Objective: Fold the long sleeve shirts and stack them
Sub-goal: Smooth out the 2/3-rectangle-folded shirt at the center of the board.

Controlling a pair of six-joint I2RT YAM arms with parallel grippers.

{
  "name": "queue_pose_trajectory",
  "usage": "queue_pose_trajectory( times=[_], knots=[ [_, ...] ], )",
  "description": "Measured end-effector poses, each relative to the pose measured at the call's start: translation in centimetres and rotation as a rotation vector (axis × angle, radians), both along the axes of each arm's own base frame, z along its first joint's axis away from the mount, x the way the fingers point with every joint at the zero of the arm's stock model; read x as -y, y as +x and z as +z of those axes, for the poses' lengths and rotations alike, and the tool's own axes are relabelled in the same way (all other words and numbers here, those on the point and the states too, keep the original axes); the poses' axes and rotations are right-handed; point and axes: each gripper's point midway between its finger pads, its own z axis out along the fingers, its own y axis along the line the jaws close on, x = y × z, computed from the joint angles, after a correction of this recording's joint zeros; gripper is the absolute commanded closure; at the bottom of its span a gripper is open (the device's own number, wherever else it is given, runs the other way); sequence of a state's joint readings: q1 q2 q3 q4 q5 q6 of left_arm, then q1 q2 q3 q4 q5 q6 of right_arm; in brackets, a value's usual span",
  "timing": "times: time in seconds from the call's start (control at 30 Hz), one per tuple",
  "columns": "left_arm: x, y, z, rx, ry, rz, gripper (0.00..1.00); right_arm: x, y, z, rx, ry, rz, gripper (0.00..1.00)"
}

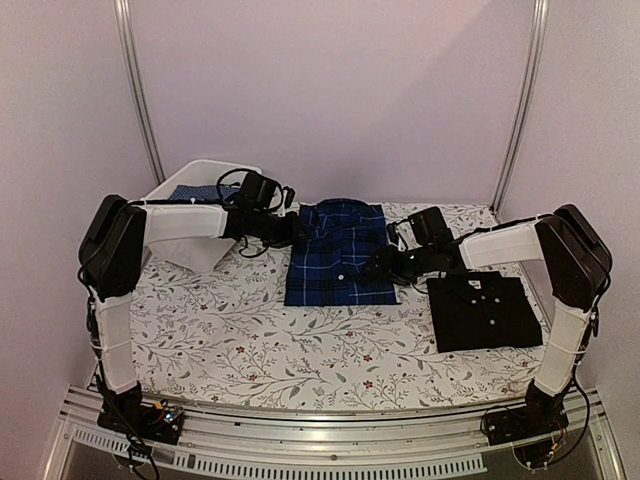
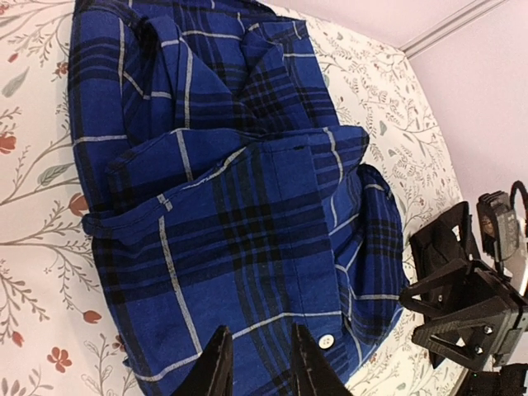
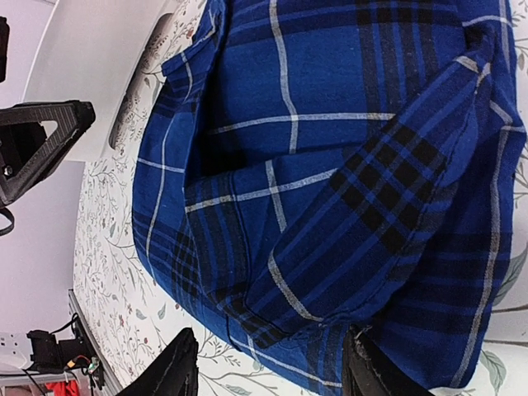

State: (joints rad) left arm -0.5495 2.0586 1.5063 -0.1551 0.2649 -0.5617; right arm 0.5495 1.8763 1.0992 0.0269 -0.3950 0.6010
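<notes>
The navy-and-blue plaid shirt (image 1: 338,255) lies folded in the middle of the table, collar to the back. It fills the left wrist view (image 2: 239,206) and the right wrist view (image 3: 346,165). The plain black shirt (image 1: 487,312) lies folded at the right, with its white buttons showing. My left gripper (image 1: 300,232) is at the plaid shirt's upper left edge, its fingers a little apart over the cloth (image 2: 260,367), next to a white button (image 2: 326,340). My right gripper (image 1: 378,266) is at the shirt's right edge, about half open (image 3: 268,371), with the shirt's folded edge between its fingers.
A white bin (image 1: 205,185) stands at the back left with blue patterned cloth (image 1: 200,192) in it. The floral tablecloth (image 1: 240,330) covers the table. The right gripper shows in the left wrist view (image 2: 462,305), just past the plaid shirt.
</notes>
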Motion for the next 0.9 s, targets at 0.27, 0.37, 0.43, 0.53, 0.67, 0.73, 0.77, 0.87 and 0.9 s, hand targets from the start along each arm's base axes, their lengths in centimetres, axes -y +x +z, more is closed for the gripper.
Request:
queue_pose_trajectory(
  times=[0.27,0.37,0.43,0.53,0.67,0.73,0.77,0.87,0.9],
  knots=[
    [-0.2,-0.4,0.3,0.007,-0.003,0.000,0.76,-0.6,0.2,-1.9,-0.052,0.028,-0.015,0.60],
    [-0.3,-0.4,0.3,0.006,-0.003,0.000,0.76,-0.6,0.3,-1.8,-0.056,0.036,-0.023,0.72],
    [-0.2,-0.4,0.3,0.008,-0.005,0.000,0.76,-0.8,0.6,-1.5,-0.050,0.044,-0.027,0.81],
    [-0.3,-0.4,0.2,0.007,-0.004,-0.001,0.76,-1.3,1.4,-0.4,-0.031,0.062,-0.032,0.92],
    [-0.4,-0.7,-0.1,0.001,-0.001,-0.001,0.76,-2.2,3.5,1.7,0.010,0.100,-0.042,0.96],
    [-0.6,-1.0,-0.2,-0.003,0.001,-0.001,0.76,-2.5,4.6,2.4,0.028,0.113,-0.048,0.97],
    [-0.6,-1.1,-0.1,-0.003,0.001,-0.001,0.76,-2.7,5.2,2.7,0.036,0.119,-0.052,0.97],
    [-0.7,-1.4,0.2,-0.002,-0.005,-0.006,0.77,-3.0,7.5,3.2,0.056,0.131,-0.068,0.98],
    [-0.7,-1.5,0.3,-0.002,-0.007,-0.008,0.77,-3.1,8.2,3.3,0.063,0.133,-0.072,0.98]
  ],
)
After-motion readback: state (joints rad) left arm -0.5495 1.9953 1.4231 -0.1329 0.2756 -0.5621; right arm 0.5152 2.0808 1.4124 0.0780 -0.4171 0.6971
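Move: The near corner of the loose flap on the blue plaid shirt's right side lies almost under the open right fingers, about 1 cm to the left and 3 cm below. From that hand, the shirt's white button is some 6 cm left and 1 cm back, and the folded black shirt roughly 22 cm right and 11 cm back, both about 4 cm lower. From the left hand, the flap corner lies about 14 cm right, 8 cm back and 6 cm down. The right hand dips, pinches the flap's near corner, then carries it forward about 8 cm, rising and leftward. ##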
